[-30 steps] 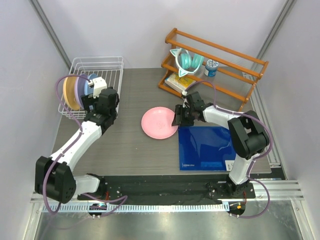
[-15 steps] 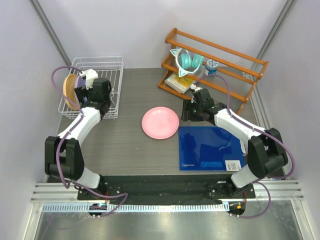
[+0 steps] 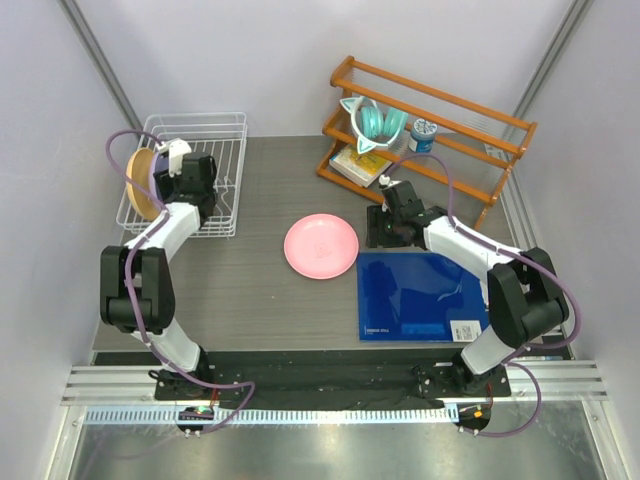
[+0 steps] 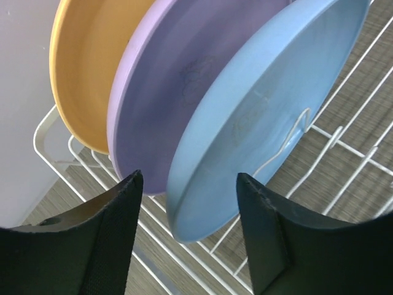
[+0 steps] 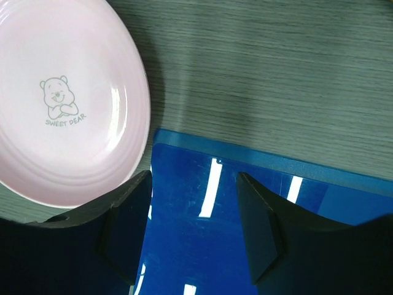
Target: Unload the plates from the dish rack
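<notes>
The white wire dish rack [image 3: 215,130] stands at the back left. In it three plates stand on edge: yellow-orange [image 4: 86,67], lavender purple [image 4: 166,80] and blue [image 4: 264,104]. My left gripper [image 4: 187,184] is open inside the rack, one finger on each side of the blue plate's lower rim, with a gap to each finger. In the top view only the yellow-orange plate [image 3: 140,185] and a strip of the lavender purple one show beside that gripper [image 3: 165,185]. The pink plate [image 3: 321,246] lies flat mid-table. Just right of it, my right gripper [image 5: 193,181] hangs open and empty over the blue mat's corner.
A glossy blue mat [image 3: 420,295] lies at the front right, touching the pink plate's edge. An orange wooden shelf rack [image 3: 430,110] at the back right holds a teal bowl, a small jar and a book. Grey walls close in both sides.
My left arm swung into the rack and its jaws have narrowed around the blue plate's rim. The right gripper pulled back from the pink plate and rose a little.
</notes>
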{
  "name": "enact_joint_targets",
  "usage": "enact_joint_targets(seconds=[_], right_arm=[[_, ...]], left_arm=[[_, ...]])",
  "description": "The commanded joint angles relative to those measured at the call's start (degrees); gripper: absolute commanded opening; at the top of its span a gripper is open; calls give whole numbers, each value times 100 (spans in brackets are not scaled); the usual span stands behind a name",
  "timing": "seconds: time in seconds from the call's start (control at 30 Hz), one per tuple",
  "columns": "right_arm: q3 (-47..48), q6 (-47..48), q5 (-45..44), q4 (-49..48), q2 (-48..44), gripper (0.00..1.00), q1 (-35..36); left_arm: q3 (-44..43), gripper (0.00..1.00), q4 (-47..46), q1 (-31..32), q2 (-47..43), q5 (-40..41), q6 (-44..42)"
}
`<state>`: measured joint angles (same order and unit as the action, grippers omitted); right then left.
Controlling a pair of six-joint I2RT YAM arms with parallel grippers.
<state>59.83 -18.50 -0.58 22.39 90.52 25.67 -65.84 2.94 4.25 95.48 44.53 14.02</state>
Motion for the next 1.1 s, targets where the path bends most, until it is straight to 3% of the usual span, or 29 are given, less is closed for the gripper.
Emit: enact_joint_targets(seconds=[0.0,0.13,0.17,0.33,0.6,0.8,1.07], right_arm=[[81,101,-109,-42,53,63,17],[55,92,-118,-42,80,63,26],[46,101,-127,-42,71,63,26],[20,101,-162,-33,62,63,34],[11,75,-153,-33,97,63,17],[28,57,-100,-42,176,63,34],[11,66,-100,-42,-7,63,26]], left_arm=[[-183,56,-487,-117,-30,38,-101],[-192,33,-461,-144,-47,12,-101],[-183,23,-452,-144,-65,3,-110],[-139,1,-391,-144,-144,20,-101],[80,0,-470,-118,-618,99,-189],[37,0,-549,163,-943,495,-716],[-25,0,-900,743,-1066,1671,-1700]])
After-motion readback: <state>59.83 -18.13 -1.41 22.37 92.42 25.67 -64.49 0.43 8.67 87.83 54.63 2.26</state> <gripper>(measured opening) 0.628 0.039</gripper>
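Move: The left gripper is half open at the near rim of the blue plate. That plate's middle lies about 6 cm ahead, in line sideways and some 2 cm lower. The purple plate stands roughly 4 cm to the left of the blue one and level with it, the yellow plate another 4 cm beyond. From the right hand the blue plate is some 44 cm left, 14 cm ahead and 6 cm higher. Close the left fingers on the blue plate's near rim, one on the side facing the purple plate, easing the hand about 1 cm left as they shut. Once they pinch it, keep the grip and lift about 6 cm while drawing back 2–3 cm, raising the hand's left side some 10 degrees late in the lift. ##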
